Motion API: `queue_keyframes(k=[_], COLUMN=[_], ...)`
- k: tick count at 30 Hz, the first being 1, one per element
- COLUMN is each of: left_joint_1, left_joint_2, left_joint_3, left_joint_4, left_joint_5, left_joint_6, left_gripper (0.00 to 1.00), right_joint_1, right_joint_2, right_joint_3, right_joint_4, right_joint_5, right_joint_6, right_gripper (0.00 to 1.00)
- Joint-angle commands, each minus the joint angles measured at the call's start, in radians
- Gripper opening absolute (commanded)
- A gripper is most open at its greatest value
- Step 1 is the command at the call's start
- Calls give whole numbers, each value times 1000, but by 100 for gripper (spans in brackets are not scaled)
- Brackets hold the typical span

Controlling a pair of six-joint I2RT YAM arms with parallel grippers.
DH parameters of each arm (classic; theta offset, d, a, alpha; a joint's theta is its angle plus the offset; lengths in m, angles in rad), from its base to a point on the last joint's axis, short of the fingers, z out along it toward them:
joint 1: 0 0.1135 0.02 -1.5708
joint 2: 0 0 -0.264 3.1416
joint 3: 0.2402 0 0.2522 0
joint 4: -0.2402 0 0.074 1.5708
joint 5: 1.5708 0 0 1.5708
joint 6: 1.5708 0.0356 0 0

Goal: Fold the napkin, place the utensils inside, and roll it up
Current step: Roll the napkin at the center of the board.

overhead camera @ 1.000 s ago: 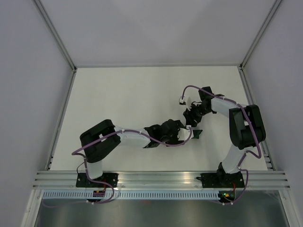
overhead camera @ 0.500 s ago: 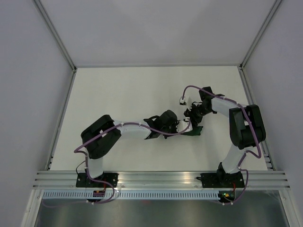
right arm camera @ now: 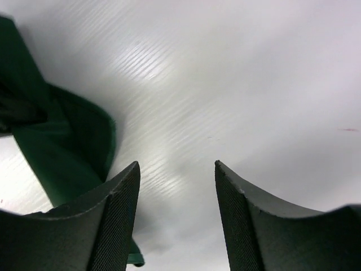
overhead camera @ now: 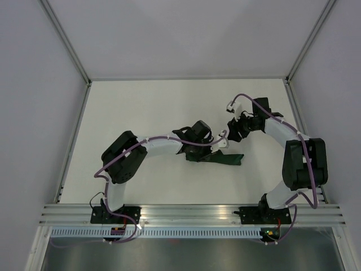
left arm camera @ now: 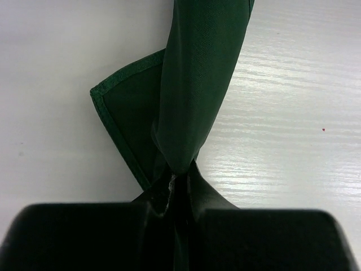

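Observation:
The napkin (overhead camera: 221, 160) is a dark green cloth lying bunched in a long strip on the white table, between the two arms. My left gripper (overhead camera: 210, 150) is shut on it partway along; in the left wrist view the cloth (left arm camera: 194, 79) narrows to a twist pinched between the jaws (left arm camera: 179, 176), with a hemmed corner sticking out to the left. My right gripper (overhead camera: 232, 131) hovers above and to the right of the cloth, open, with bare table between its fingers (right arm camera: 176, 169); the napkin (right arm camera: 67, 144) lies to its left. The utensils are out of view.
Purple cables (overhead camera: 248, 97) loop along both arms. Metal frame posts (overhead camera: 74, 141) border the table on the left and right, and an aluminium rail (overhead camera: 192, 212) runs along the near edge. White walls enclose the back.
The left gripper has shut on the napkin, and the cloth now lies in a longer strip. The right gripper has lifted away up and to the right.

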Motion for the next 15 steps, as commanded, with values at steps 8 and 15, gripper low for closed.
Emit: queue_keyframes(k=[8, 15], left_joint_1=[19, 69], left_joint_2=[129, 198], left_joint_3=[94, 182], left_joint_4=[-253, -368], left_joint_5=[138, 269], left_joint_6=[-60, -76], left_gripper=[2, 2], right_joint_1=[-153, -169], right_joint_2=[-168, -409], right_joint_3=[21, -119], right_joint_4=[25, -51], right_joint_5=[-174, -252], right_joint_6=[53, -157], right_gripper=[62, 66])
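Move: Pinched in the left fingers, the napkin roll has its middle about 3 cm to that hand's right, 1 cm back and 1 cm lower; its right end lies some 13 cm right and 1 cm back, and a loose flap corner sticks out about 3 cm ahead and 6 cm right. From the open right hand, the roll's middle is roughly 9 cm back, 10 cm left and 5 cm below; its right end is about 10 cm back, straight below in the sideways sense. Lifting clear of the napkin, the right hand rises about 9 cm and swings some 4 cm to the right, first edging forward and then drawing back, its fingers staying open. The left hand keeps the roll pinched almost in place, easing barely half a centimetre back and right while its wrist turns about 15 degrees, top side going forward. ##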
